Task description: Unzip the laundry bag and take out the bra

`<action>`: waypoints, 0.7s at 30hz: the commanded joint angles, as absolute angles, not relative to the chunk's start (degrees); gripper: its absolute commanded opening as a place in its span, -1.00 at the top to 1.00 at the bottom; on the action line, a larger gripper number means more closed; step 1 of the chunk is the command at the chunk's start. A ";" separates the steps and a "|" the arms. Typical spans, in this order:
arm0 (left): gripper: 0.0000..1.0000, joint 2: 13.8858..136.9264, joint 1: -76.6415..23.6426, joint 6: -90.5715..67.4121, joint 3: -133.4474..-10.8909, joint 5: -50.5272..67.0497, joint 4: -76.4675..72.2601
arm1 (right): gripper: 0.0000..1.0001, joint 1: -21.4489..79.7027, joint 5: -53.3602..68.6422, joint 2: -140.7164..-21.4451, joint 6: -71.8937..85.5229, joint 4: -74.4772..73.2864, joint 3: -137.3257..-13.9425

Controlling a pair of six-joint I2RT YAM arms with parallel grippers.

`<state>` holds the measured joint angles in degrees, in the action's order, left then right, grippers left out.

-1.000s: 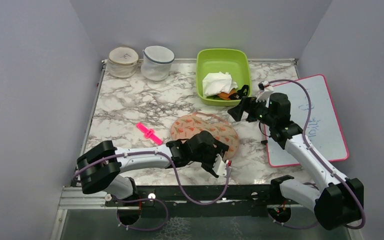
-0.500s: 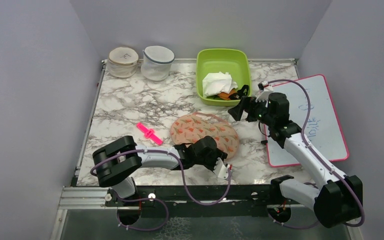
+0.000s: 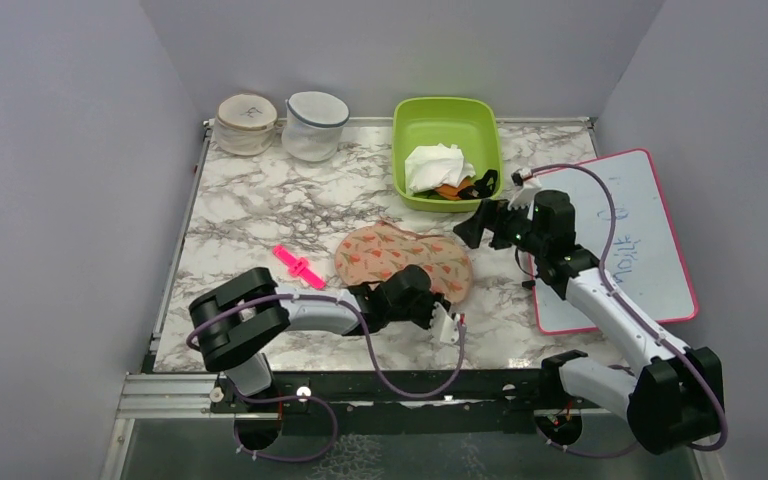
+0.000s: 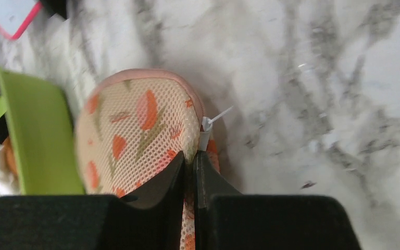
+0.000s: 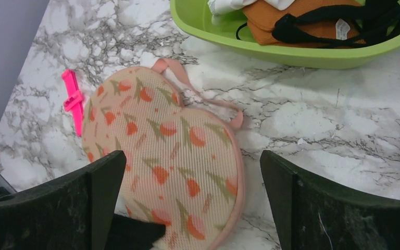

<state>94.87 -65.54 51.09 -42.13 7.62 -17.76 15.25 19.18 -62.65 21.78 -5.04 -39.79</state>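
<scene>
The peach laundry bag [image 3: 403, 258] lies flat on the marble table, zipped, with its pink edging and loop [image 5: 187, 86] at the far side. My left gripper [image 3: 432, 298] is at its near right edge. In the left wrist view the fingers [image 4: 190, 155] are shut on the bag's mesh edge [image 4: 135, 135], just below the white zip pull [image 4: 207, 126]. My right gripper [image 3: 472, 226] hovers open above the bag's right side, and its wrist view [image 5: 192, 161] shows the bag [image 5: 166, 151] between the wide jaws. The bra is hidden.
A green bin [image 3: 445, 102] behind the bag holds a white cloth [image 3: 435, 165] and a black-and-orange garment [image 5: 312, 23]. A pink clip [image 3: 298, 267] lies left of the bag. Two round white mesh tubs [image 3: 280, 123] stand at back left. A whiteboard [image 3: 645, 240] lies at right.
My left arm has folded in, its elbow swinging right, and the gripper has drawn the bag's near edge; the bag has shifted slightly left and back. The right gripper has dipped a little.
</scene>
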 commanded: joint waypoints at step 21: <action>1.00 77.15 -50.25 28.59 -45.28 8.03 -19.95 | 0.15 23.64 42.92 -66.64 5.97 61.78 -14.11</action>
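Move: The bag's zipper pull sits about 2 cm to the right of the left hand point and 1 cm ahead, beside the bag edge already pinched there. The bag's middle is some 8 cm ahead and 8 cm left, the green bin about 30 cm straight ahead. From the open right hand the pull lies roughly 11 cm back, 5 cm left and 11 cm below, and the bin about 18 cm ahead and 6 cm left. Lifting the pinched edge of the laundry bag off the table, the left hand rises about 12 cm while carrying it forward and slightly left, fingertips tilting up and swinging counter-clockwise. The right hand first draws back, then sweeps left some 6 cm towards the zipper pull, tipping its fingers up about 30 degrees, turning counter-clockwise and closing to under half open, without visible contact. ##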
